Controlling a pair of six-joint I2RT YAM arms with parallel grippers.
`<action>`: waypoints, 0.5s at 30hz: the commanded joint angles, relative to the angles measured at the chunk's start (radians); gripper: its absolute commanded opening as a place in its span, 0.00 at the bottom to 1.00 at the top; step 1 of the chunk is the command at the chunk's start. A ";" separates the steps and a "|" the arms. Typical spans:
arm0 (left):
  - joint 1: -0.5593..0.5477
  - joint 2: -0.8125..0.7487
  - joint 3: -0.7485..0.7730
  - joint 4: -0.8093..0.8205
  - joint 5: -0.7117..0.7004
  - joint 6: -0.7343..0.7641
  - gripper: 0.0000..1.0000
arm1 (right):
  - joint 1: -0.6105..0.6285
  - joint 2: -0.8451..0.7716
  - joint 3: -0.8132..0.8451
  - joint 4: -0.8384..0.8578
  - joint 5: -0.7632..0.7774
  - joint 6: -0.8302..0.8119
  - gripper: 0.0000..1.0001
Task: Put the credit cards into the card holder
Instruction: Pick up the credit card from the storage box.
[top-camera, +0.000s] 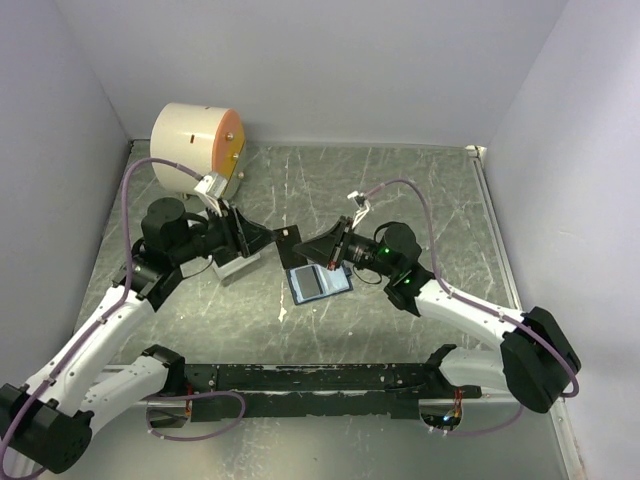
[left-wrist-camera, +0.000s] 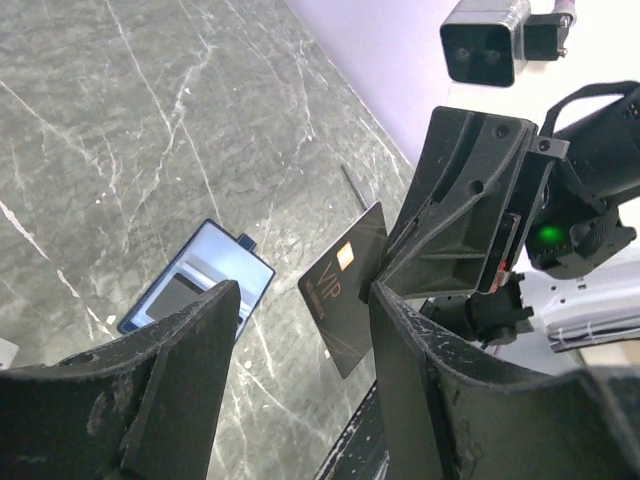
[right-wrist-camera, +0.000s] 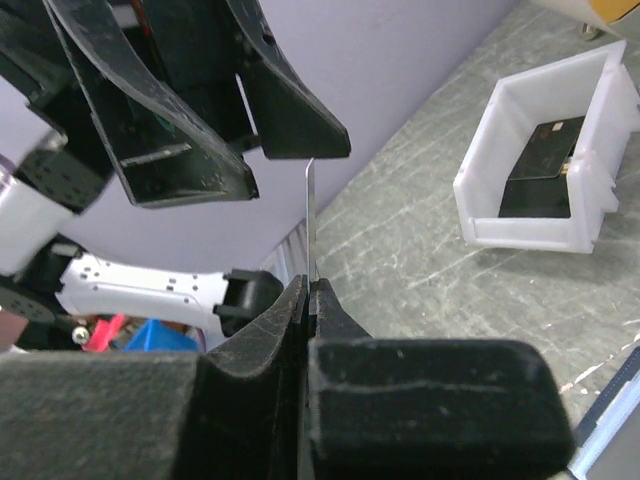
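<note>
My right gripper (right-wrist-camera: 310, 290) is shut on a dark credit card (left-wrist-camera: 348, 287) marked VIP and holds it in the air on edge. In the right wrist view that card (right-wrist-camera: 310, 215) shows as a thin upright line. My left gripper (left-wrist-camera: 305, 310) is open, with its fingers (right-wrist-camera: 200, 130) standing on either side of the card's far end without pinching it. Below them the card holder (top-camera: 318, 281) lies open on the table, its light blue inside up; it also shows in the left wrist view (left-wrist-camera: 200, 272). Another dark card (right-wrist-camera: 540, 165) lies in a white tray.
The white tray (right-wrist-camera: 520, 228) sits on the table under the left arm, seen from above as well (top-camera: 232, 265). A big cream cylinder with an orange face (top-camera: 197, 145) stands at the back left. Grey walls close in the marbled table.
</note>
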 joint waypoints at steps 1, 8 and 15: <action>-0.004 -0.003 -0.049 0.151 -0.038 -0.126 0.66 | 0.001 -0.015 -0.014 0.133 0.091 0.091 0.00; -0.005 0.046 -0.112 0.308 0.047 -0.224 0.52 | 0.000 0.020 -0.016 0.166 0.088 0.120 0.00; -0.006 0.046 -0.139 0.383 0.073 -0.236 0.13 | 0.000 0.067 -0.033 0.174 0.050 0.133 0.00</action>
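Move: The black credit card, held in the shut right fingers, has its middle about 5 cm to the right of the left hand, 2 cm back and 2 cm lower. From the right hand it is some 3 cm left and 1 cm ahead, level in height, with the left fingertips 8 cm left, 2 cm ahead and 2 cm up. From the left hand, the card holder lies about 12 cm right, level front to back; the storage box 11 cm left, 9 cm ahead; both some 27 cm below. The open left hand eases about 1.5 cm to the right towards the card, a little forward and dipping some 1.5 cm before coming back up halfway, rolling about 10 degrees so that its left side sinks, while its fingers close most of the way around the card's free edge. The right hand keeps its pinch on the card and carries it about 1.5 cm forward to meet them, rising nearly 2 cm and then sinking most of that again. ##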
